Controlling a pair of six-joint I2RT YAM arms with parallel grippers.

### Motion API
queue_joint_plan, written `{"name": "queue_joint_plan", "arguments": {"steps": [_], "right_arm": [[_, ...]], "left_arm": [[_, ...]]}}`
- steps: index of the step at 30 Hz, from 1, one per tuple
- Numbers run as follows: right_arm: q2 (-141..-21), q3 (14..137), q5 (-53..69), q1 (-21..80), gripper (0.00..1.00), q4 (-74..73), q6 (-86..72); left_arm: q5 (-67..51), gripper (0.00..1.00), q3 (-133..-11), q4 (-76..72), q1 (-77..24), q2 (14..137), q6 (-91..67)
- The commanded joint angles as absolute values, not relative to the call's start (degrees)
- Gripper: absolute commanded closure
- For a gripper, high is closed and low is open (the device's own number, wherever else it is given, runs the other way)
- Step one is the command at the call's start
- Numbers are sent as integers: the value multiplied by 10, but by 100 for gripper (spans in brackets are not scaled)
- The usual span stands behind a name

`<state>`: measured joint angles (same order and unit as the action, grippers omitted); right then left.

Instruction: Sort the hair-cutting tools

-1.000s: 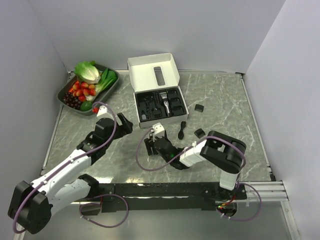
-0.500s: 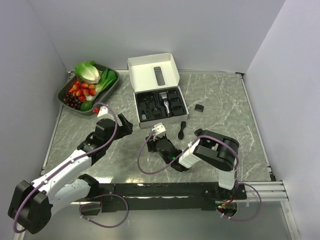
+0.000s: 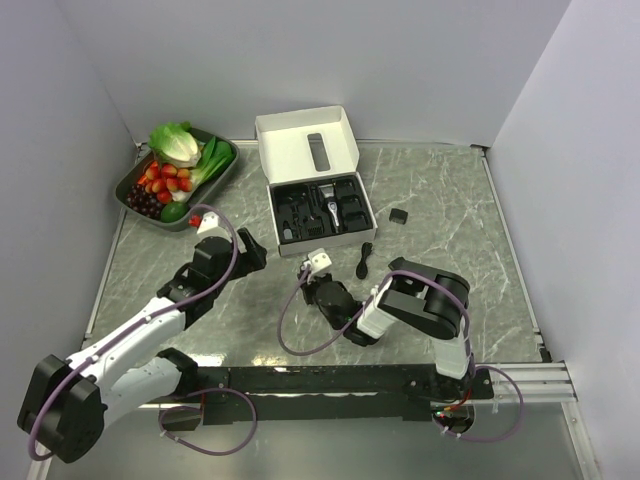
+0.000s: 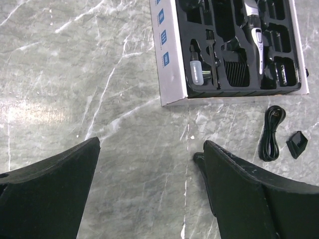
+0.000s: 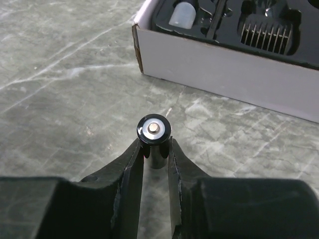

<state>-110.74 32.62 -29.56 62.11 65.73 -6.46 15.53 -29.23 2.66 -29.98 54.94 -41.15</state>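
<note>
My right gripper (image 5: 155, 145) is shut on a short black cylinder (image 5: 154, 129) with a silver end, just above the marble table and in front of the white box's (image 5: 224, 74) near wall. In the top view that gripper (image 3: 306, 283) sits below the box (image 3: 315, 210). The black-and-silver clipper (image 3: 328, 203) (image 4: 254, 25) lies in the box's black insert beside a comb guard (image 4: 237, 74) (image 5: 264, 32). A small black attachment (image 3: 399, 215) lies right of the box; another (image 4: 297, 144) lies by a coiled black cable (image 3: 364, 260) (image 4: 270, 132). My left gripper (image 3: 245, 248) (image 4: 151, 142) is open and empty over bare table.
A dark tray of vegetables and fruit (image 3: 135, 185) stands at the far left. The box's open lid (image 3: 305, 140) stands up behind it. A small white bottle (image 4: 197, 71) sits in the insert. Grey walls close three sides.
My right gripper has moved a little towards the box and closed on the cylinder, and its elbow has swung left. The left arm has barely moved.
</note>
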Motion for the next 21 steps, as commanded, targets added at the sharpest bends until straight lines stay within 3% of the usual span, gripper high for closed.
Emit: {"name": "queue_joint_plan", "arguments": {"steps": [1,3,9,13,21], "right_arm": [[-1087,318,-310,624,93,684,-44],[-1050,323,-315,624,100,625,-35],[-919,438,-326,606,100,311,-42],[-858,527,-268,547,100,112,-54],[-895,742,-166,425,100,-97,-62]], "left_arm": [[166,10,-288,4,-302,554,-401],[167,10,-287,4,-302,551,-399],[161,10,-287,6,-304,548,-396],[158,10,-285,4,-305,554,-393],[148,10,-282,4,-306,572,-395]]}}
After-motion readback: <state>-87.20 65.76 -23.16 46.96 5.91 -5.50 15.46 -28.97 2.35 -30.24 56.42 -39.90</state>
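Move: The right hand has already shut on the small black cylinder standing on the table. The open tool box's tray, its middle, lies about 13 cm ahead of this hand and 4 cm to its right, at much the same height. The coiled cable is some 3 cm ahead and 14 cm right, and a small black guard 13 cm ahead and 21 cm right, both 2 cm lower. From the left hand the box is roughly 13 cm ahead, 17 cm right and 9 cm below. Keeping its pinch on the small cylinder, the right hand lifts the piece off the tabletop, after a slight shift to the right. It climbs fast, about 20 cm in all, then swings forward some 9 cm and a little right to come high over the near part of the tool box, turning about 10 degrees clockwise. ##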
